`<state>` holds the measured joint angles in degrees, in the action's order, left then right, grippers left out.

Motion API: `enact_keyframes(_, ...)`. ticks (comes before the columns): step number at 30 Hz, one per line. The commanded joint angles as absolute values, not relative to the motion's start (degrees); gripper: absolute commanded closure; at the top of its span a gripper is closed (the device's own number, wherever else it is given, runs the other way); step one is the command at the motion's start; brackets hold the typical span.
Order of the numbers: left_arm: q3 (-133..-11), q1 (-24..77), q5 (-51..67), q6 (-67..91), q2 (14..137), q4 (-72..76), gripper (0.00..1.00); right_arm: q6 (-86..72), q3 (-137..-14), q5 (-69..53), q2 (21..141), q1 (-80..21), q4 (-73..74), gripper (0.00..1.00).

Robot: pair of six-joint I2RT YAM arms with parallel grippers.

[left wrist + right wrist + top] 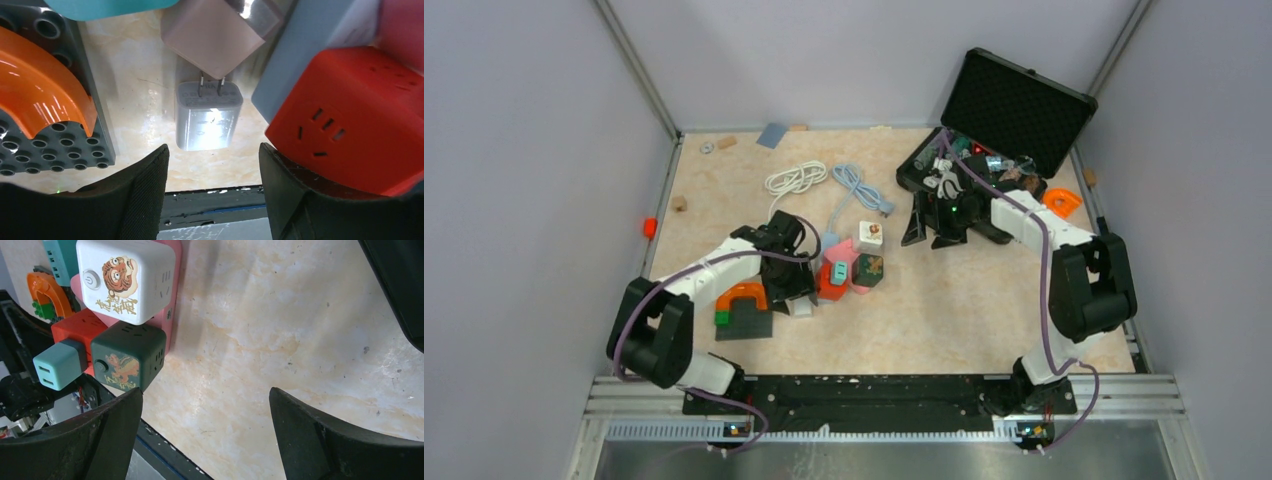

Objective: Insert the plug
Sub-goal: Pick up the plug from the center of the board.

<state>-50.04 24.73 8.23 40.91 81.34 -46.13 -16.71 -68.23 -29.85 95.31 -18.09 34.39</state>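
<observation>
The plug is a small pale grey block lying flat on the table, its two metal prongs pointing away from me toward a pinkish block. My left gripper is open just short of the plug, with bare table between its fingers. Its right finger sits close under the red socket cube. In the top view the left gripper hovers at the cluster of socket cubes. My right gripper is open over bare table and holds nothing; it stands by the black case.
A white tiger-print cube, a dark green cube and a teal plug in the red cube form the cluster. An orange arch sits on a grey studded plate. White cable and blue cable lie behind.
</observation>
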Motion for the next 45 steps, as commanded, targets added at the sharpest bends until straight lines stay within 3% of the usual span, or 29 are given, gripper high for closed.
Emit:
enact_keyframes(1,-49.59,26.39,5.10,42.19,84.73,-43.47,0.34,-17.20,-71.74,-30.59,93.55,-17.80,34.52,0.07)
enact_keyframes(10,-51.60,26.44,2.41,39.85,90.38,-41.76,0.38,-18.03,-74.35,-31.82,93.21,-17.79,35.04,0.07)
enact_keyframes(13,-51.95,26.40,3.04,38.98,92.63,-41.26,0.43,-19.42,-76.10,-30.06,93.78,-17.82,35.54,0.07)
enact_keyframes(14,-52.09,26.40,3.11,38.75,93.01,-41.30,0.47,-19.73,-76.98,-28.98,94.03,-17.84,35.99,0.07)
enact_keyframes(19,-52.39,26.38,1.97,38.83,89.99,-41.94,0.86,-21.44,-78.01,-23.11,91.82,-17.82,34.01,0.07)
enact_keyframes(23,-55.69,26.20,-0.40,38.93,84.25,-44.82,1.00,-23.41,-75.10,-21.78,86.84,-17.84,26.08,0.07)
enact_keyframes(29,-63.56,24.77,-3.02,39.92,75.41,-47.31,1.00,-26.73,-74.45,-22.81,82.60,-19.25,17.79,0.07)
enact_keyframes(34,-66.94,23.37,-0.31,43.20,68.84,-38.17,1.00,-24.61,-77.98,-17.10,83.00,-26.92,16.26,0.10)
enact_keyframes(45,-61.12,18.37,12.01,84.20,63.64,-15.18,1.00,-24.50,-81.04,-12.54,84.28,-40.33,4.97,0.10)
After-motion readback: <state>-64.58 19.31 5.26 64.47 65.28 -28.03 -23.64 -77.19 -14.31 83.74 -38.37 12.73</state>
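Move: The white plug stands almost right beneath the open left gripper, about 1 cm ahead and 4 cm below. The beige plug is some 5 cm ahead and 1 cm right, the red block roughly 3 cm ahead and 6 cm right, the orange arch about 10 cm left and 1 cm ahead. From the right gripper, the white plug lies some 22 cm left, 12 cm back and 9 cm below; the tiger-faced white block is 9 cm left, 1 cm ahead and 6 cm below. Bring the left gripper about 4 cm straight down, close its fingers on the sides of the white plug, then lift some 26 cm while carrying it about 12 cm forward and swinging the fingertips up and rightwards. Meanwhile raise the open right gripper 19 cm, easing forward first, then sweep it left over the cords towards the held plug, tipping its fingers up. ##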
